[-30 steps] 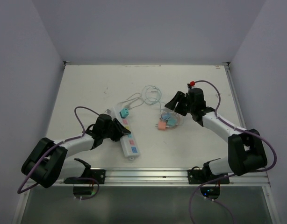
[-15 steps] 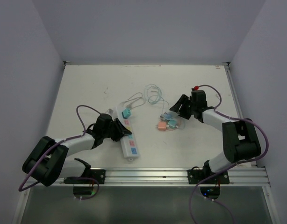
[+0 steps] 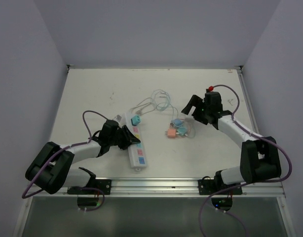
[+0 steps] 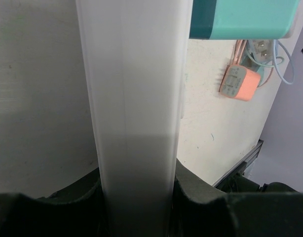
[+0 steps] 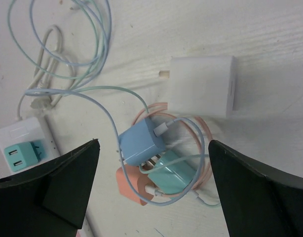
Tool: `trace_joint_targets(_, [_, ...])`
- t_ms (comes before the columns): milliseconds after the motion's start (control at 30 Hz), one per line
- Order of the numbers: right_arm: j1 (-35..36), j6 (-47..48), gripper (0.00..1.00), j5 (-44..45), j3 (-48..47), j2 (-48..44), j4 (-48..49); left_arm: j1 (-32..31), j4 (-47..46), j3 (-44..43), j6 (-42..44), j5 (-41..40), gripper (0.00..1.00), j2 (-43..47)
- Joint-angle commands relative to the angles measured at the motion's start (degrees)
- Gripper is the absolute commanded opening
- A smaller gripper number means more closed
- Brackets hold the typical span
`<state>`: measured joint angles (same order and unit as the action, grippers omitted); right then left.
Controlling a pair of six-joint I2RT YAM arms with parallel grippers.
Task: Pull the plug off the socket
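Note:
The socket, a long white power strip (image 3: 135, 146), lies left of the middle of the table. A teal plug (image 3: 135, 120) stands in its far end. My left gripper (image 3: 123, 137) is shut on the strip's sides. In the left wrist view the strip (image 4: 136, 98) fills the space between the fingers of that gripper (image 4: 136, 197), and the teal plug (image 4: 240, 19) shows at the top right. My right gripper (image 3: 190, 111) is open above a pile of loose plugs (image 3: 175, 128). The right wrist view shows this gripper (image 5: 154, 144) holding nothing, with the plugged-in teal plug (image 5: 22, 156) at the far left.
The pile holds a blue plug (image 5: 140, 143), a teal one (image 5: 177, 174) and an orange one (image 5: 129, 186), tangled in thin cables. A white adapter (image 5: 203, 91) lies beside them. Looped cables (image 3: 159, 101) run behind the strip. A metal rail (image 3: 156, 185) edges the table's near side.
My right gripper has opened wide and drawn back a little to the right of the loose plugs. The left gripper has kept its hold on the strip.

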<state>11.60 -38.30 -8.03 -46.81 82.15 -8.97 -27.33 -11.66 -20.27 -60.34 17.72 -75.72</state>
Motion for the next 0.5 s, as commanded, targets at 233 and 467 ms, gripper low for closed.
trace_joint_targets(233, [3.7, 2.0, 0.97, -3.4, -5.9, -3.3, 2.2, 0.2, 1.1, -0.5, 3.5, 0.2, 0.00, -2.1])
trace_joint_targets(467, [15.6, -3.9, 0.96, -2.9, -8.8, 1.3, 8.1, 0.2, 1.2, -0.3, 3.6, 0.4, 0.00, -2.1])
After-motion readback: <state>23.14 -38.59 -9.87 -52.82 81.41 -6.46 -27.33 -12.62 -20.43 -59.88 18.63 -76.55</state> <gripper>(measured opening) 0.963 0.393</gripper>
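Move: The teal plug still on the socket strip lies about 24 cm to the right gripper's left, 4 cm nearer the base and 5 cm below it. Under that gripper, some 7 cm down and 1 cm to its right, is the loose white plug; the blue plug lies 4 cm back and 4 cm left, the coral plug 10 cm back and 7 cm left, both about 7 cm down. From the left gripper, the teal plug is some 9 cm ahead, 1 cm right and 2 cm up. Lift the empty right gripper clear of the loose white plug, about 5 cm, then swing it left past the blue plug towards the teal plug on the strip, gathering speed over roughly 9 cm. Turn it some 15 degrees counter-clockwise, tip its fingers up a little and keep them wide open. Hold the left gripper where it is, still gripping the strip. ##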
